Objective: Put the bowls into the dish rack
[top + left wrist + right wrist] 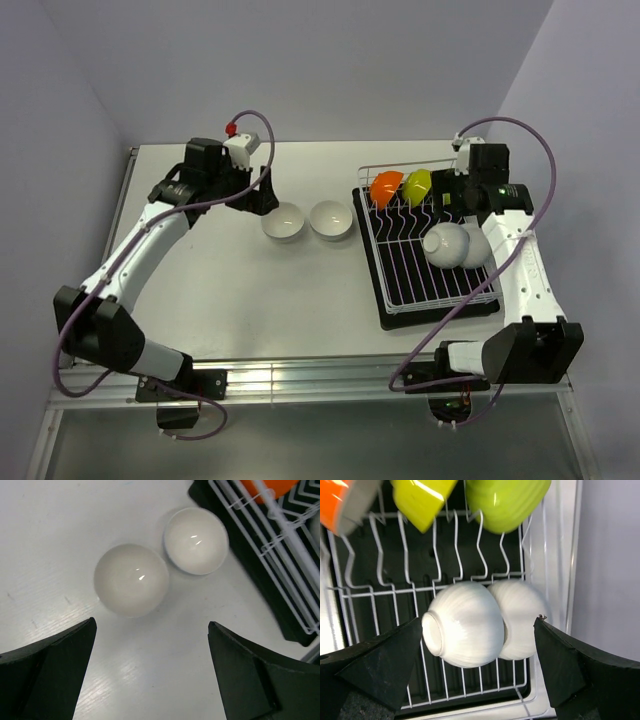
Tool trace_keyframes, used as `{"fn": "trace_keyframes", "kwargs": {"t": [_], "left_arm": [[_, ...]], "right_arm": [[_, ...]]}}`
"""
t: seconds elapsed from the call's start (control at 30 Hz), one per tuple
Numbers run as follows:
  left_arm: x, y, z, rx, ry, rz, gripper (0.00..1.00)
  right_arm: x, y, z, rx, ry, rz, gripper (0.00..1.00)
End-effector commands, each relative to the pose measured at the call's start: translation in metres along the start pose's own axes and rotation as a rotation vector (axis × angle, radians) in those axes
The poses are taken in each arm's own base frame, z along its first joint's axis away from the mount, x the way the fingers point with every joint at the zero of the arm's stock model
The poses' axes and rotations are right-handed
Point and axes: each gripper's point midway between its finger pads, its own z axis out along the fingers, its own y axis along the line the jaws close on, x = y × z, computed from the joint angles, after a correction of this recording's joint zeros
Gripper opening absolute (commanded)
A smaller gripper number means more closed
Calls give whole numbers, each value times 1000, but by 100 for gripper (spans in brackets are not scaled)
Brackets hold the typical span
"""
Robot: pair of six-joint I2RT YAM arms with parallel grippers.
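Observation:
Two white bowls point(283, 222) point(331, 220) sit upright side by side on the table, left of the dish rack point(400, 262). My left gripper point(258, 197) hovers open just left of them; in its wrist view point(152, 645) both bowls point(131, 579) point(196, 540) lie ahead of the empty jaws. In the rack, an orange bowl point(386, 187) and a lime green bowl point(417, 185) stand at the far end, and two white bowls point(447, 243) point(474, 246) lean together on their sides. My right gripper point(478, 630) hangs open above those white bowls point(465, 625) point(520, 615), holding nothing. The right wrist view shows two lime green bowls point(422, 497) point(507, 500).
The rack's black tray point(385, 300) reaches close to the table's right edge, with the wall just beyond. The rack's corner point(280, 545) lies right of the nearer table bowl. Bare wire prongs point(435, 587) stand between the coloured and white bowls.

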Motion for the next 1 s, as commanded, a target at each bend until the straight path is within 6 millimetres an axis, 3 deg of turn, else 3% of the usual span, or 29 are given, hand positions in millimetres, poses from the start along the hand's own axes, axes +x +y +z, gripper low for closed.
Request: {"fn": "trace_keyframes", "kwargs": {"t": [0.0,0.13,0.23,0.53,0.7,0.97], "left_arm": [[4,26,13,-81,30,45,100],[22,37,26,-80,50,72,99],[25,56,44,-159,70,26,93],[67,83,103,-207,194,-102,83],[76,91,121,-223,206,-142,77],[93,95,138,-220,254,-188,62]], "right_arm": [[-55,-5,-43,-9,-227,-27,100],[-74,-1,-62,-44,-326,-48,100],[-79,4,-71,-76,-355,-51,100],[-82,29,-92,-212,-457,-110,100],[-83,27,-100,-195,-508,-140,100],[-77,40,-103,-269,-504,-223,100]]}}
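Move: The left hand's bowl, the nearer of two white ones left on the table, sits about 6 cm ahead and 5 cm to the right of it, some 22 cm below. The other table bowl stands about 11 cm right of that one, level with it; the orange bowl in the rack is roughly 14 cm ahead and 30 cm right of the left hand. From the right hand, the aimed-at bowl lies about 39 cm left and 5 cm ahead, 20 cm down. No contact is plain yet: the left hand drops some 19 cm and reaches about 6 cm forward to bring its fingers astride the bowl's left rim, tipping down about 20 degrees and closing from wide open to under two-thirds. The empty right hand rises 11 cm clear of the racked white bowls, drifting 5 cm left, its fingers tilting up and swinging about 20 degrees counter-clockwise. ##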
